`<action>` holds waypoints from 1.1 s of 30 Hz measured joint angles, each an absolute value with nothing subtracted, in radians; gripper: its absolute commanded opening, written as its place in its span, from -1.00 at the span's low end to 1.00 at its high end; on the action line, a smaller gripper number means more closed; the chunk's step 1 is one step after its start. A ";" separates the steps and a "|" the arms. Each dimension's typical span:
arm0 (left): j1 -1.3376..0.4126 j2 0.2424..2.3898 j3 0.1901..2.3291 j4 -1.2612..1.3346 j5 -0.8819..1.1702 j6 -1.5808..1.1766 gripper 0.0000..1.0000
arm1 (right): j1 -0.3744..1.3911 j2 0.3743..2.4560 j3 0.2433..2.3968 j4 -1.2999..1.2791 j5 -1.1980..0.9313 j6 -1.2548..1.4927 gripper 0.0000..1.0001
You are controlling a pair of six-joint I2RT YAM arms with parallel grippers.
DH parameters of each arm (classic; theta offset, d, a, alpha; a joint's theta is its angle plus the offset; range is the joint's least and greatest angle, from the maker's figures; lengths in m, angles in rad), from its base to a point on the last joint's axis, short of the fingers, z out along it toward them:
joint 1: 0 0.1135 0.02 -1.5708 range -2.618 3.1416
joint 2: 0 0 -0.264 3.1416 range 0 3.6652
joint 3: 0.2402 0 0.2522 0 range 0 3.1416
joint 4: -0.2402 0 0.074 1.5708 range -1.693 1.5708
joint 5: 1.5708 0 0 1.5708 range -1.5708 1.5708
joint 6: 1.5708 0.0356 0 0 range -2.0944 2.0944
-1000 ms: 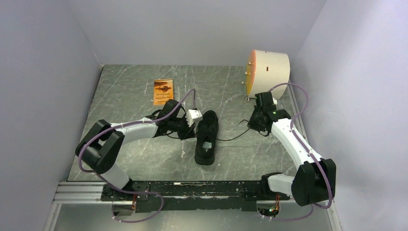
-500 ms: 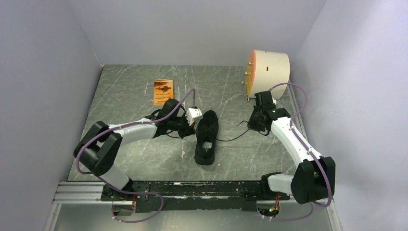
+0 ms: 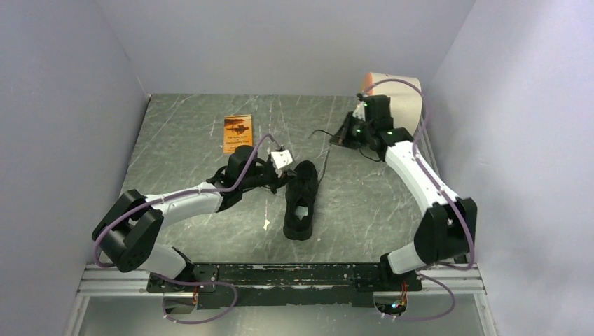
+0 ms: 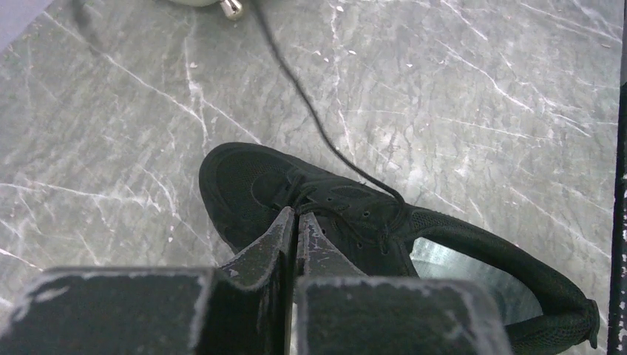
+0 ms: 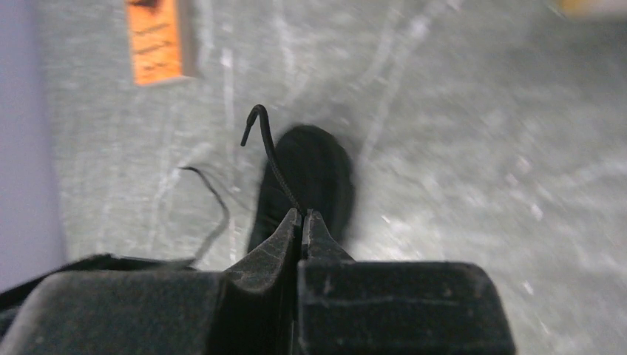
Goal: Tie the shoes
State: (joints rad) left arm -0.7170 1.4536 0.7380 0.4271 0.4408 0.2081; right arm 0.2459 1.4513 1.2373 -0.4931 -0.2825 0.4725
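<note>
The black shoe [image 3: 301, 201] lies mid-table with its toe toward the back wall. My left gripper [image 4: 298, 214] is shut at the laces over the shoe's [image 4: 347, 214] tongue, and a black lace strand appears pinched at its tips. In the top view that left gripper [image 3: 291, 176] is raised above the shoe's left front. My right gripper [image 5: 302, 213] is shut on a lace end [image 5: 268, 144] that curls up out of its tips. This right gripper [image 3: 341, 138] is raised at the back right, and the lace [image 3: 323, 161] runs from it down to the shoe.
An orange card [image 3: 237, 133] lies at the back left of the shoe. A cream drum with an orange face [image 3: 392, 94] stands at the back right, just behind my right wrist. A small pale scrap [image 3: 266, 224] lies to the left of the shoe's heel.
My left gripper shut at the laces and rose. My right arm swung from beside the shoe to the back, drawing the lace out with it.
</note>
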 measured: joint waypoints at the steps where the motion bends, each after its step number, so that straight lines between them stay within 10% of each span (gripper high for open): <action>1: -0.717 1.457 0.730 0.444 0.440 0.199 -0.90 | 0.265 1.486 1.253 -0.454 -0.310 0.476 -1.00; 14: -0.736 1.330 0.556 0.547 0.429 0.148 -0.91 | 0.659 2.027 1.655 -0.379 -0.509 0.606 -1.00; 23: -0.737 1.300 0.503 0.604 0.428 0.080 -0.91 | 0.713 2.106 1.692 -0.638 -0.621 0.611 0.13; 33: -0.735 1.409 0.688 0.457 0.427 -0.054 -0.91 | 0.467 1.803 1.537 -0.646 -0.541 0.480 0.21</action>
State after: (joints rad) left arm -0.7349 1.4086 0.6876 0.4572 0.4271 -0.0540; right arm 0.4675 1.8027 1.5372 -0.6460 -0.5411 0.4801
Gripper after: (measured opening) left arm 0.056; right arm 0.598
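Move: The right hand, holding one lace near its tip, has the closed left fingertips about 13 cm to its left, 9 cm back and 5 cm lower. The shoe's middle is roughly 10 cm to the right hand's left, 9 cm back and 16 cm down. The orange book lies some 32 cm to its left and 17 cm ahead. From the left hand, the shoe's middle is about 4 cm to the right, level fore and aft and 11 cm below. Still pinching the lace, the right fingers carry it some 25 cm left across the shoe, around the far side of the left gripper, then back and about 10 cm down. They open there, let go, and withdraw forward, up and right. The left fingers keep their hold on the other lace, drawing back about 4 cm before easing forward again. ##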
